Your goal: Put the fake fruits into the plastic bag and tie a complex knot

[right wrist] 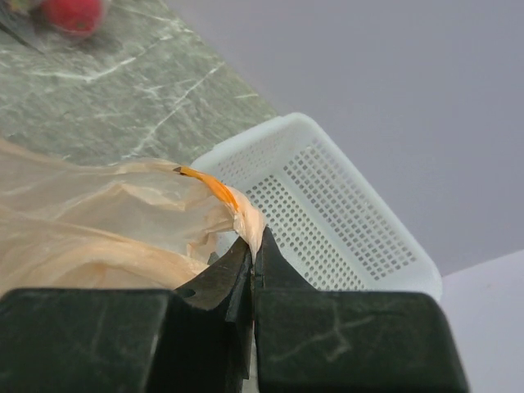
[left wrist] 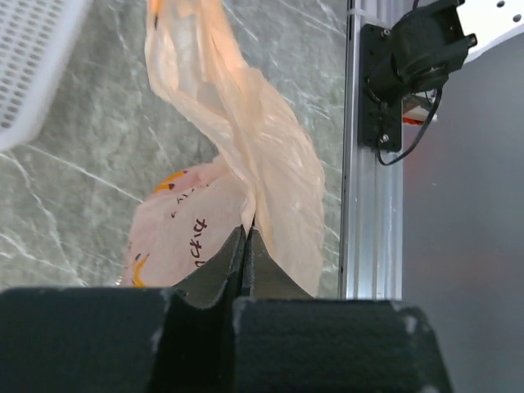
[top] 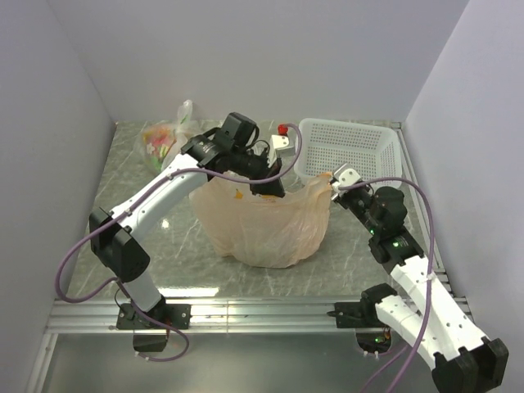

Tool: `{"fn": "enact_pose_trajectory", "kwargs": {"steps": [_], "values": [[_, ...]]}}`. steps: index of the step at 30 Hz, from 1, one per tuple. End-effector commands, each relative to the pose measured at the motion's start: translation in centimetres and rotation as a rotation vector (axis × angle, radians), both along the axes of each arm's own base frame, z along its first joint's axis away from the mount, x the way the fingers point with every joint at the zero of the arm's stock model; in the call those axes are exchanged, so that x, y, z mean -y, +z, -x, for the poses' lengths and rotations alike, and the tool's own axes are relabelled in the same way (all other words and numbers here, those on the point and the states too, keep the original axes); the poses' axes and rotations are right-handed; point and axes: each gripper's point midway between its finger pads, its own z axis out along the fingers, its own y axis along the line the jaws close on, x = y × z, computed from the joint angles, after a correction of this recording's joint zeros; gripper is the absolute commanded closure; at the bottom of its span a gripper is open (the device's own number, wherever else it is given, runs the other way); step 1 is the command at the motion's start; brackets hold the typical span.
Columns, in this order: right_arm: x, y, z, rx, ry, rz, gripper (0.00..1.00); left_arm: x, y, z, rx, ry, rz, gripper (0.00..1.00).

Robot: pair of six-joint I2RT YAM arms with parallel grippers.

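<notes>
The peach-orange plastic bag (top: 262, 225) sits slumped mid-table, held up by its two top corners. My left gripper (top: 274, 190) is shut on the bag's left top; in the left wrist view its jaws (left wrist: 248, 229) pinch a twisted strip of the bag (left wrist: 246, 123). My right gripper (top: 334, 187) is shut on the right top corner; the right wrist view shows its tips (right wrist: 255, 239) clamping bunched plastic (right wrist: 98, 221) beside an orange printed edge. The red thing by the basket is a part on my left gripper. No fruits show through the bag.
A white perforated basket (top: 348, 123) stands at the back right, just behind the right gripper (right wrist: 344, 213). A clear bag of mixed fruits (top: 164, 139) lies at the back left. A small white box (top: 285, 146) sits behind the left gripper. The aluminium rail (left wrist: 372, 229) marks the near edge.
</notes>
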Motion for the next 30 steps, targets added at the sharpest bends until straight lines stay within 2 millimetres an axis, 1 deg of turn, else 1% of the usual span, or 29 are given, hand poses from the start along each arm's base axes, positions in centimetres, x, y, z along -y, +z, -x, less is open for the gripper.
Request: {"fn": "enact_pose_trajectory", "kwargs": {"steps": [1, 2, 3, 5, 8, 9, 11, 12, 15, 17, 19, 21, 26, 30], "values": [[0.8, 2.7, -0.9, 0.071, -0.078, -0.072, 1.0, -0.2, -0.8, 1.1, -0.067, -0.01, -0.004, 1.0], [0.8, 2.8, -0.8, 0.066, -0.077, -0.082, 1.0, -0.5, -1.9, 1.0, -0.079, 0.017, -0.027, 1.0], [0.8, 2.7, -0.8, 0.062, -0.08, -0.087, 1.0, -0.5, -2.2, 0.8, -0.074, 0.027, -0.026, 1.0], [0.8, 2.7, -0.7, 0.057, -0.079, -0.086, 1.0, -0.6, -2.8, 1.3, -0.098, 0.027, -0.032, 0.98], [0.8, 2.6, -0.6, 0.054, -0.076, -0.085, 1.0, -0.7, -3.1, 2.0, -0.144, 0.013, -0.036, 0.89], [0.7, 2.6, -0.6, 0.053, -0.074, -0.085, 1.0, -0.6, -3.1, 2.3, -0.172, 0.0, -0.031, 0.82], [0.6, 2.6, -0.6, 0.051, -0.068, -0.087, 1.0, -0.5, -3.2, 2.7, -0.21, -0.009, -0.039, 0.76], [0.6, 2.5, -0.6, 0.047, -0.065, -0.084, 1.0, -0.5, -3.0, 2.9, -0.222, -0.018, -0.033, 0.7], [0.4, 2.6, -0.5, 0.049, -0.054, -0.083, 1.0, -0.2, -2.5, 3.0, -0.232, -0.017, -0.017, 0.63], [0.3, 2.7, -0.4, 0.045, -0.047, -0.084, 1.0, -0.1, -1.9, 3.0, -0.241, -0.016, -0.001, 0.55], [0.2, 2.6, -0.3, 0.042, -0.039, -0.079, 1.0, 0.1, -1.5, 3.0, -0.236, -0.021, 0.005, 0.52], [0.2, 2.7, -0.2, 0.043, -0.036, -0.078, 1.0, 0.1, -1.6, 2.9, -0.257, -0.012, -0.003, 0.5], [0.1, 2.8, -0.1, 0.048, -0.028, -0.072, 1.0, 0.6, -1.2, 2.7, -0.291, -0.017, -0.006, 0.47], [0.1, 2.9, -0.1, 0.048, -0.028, -0.072, 1.0, 0.5, -1.8, 2.5, -0.288, -0.011, -0.026, 0.44]]}}
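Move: The plastic bag's rim is already pinched in the shut left fingers; the bag's middle hangs about 15 cm below that hand, some 4 cm back and 5 cm to its left. The bag corner in the right fingers is about 13 cm to the left hand's right, 4 cm farther ahead and about level. The white basket lies roughly 18 cm ahead, 19 cm right and 22 cm below the left hand. From the right hand, the bag's middle is about 17 cm left, 9 cm back and 15 cm below. The bag's rim is let out of the left hand's pinch: that hand drops about 5 cm towards the bag's body while easing back, then comes up again by some 2 cm. Its fingers spread to about half open as the wrist turns some 15 degrees, the film still lying against one fingertip. The right hand stays practically in place, keeping its shut grip on the bag corner. ##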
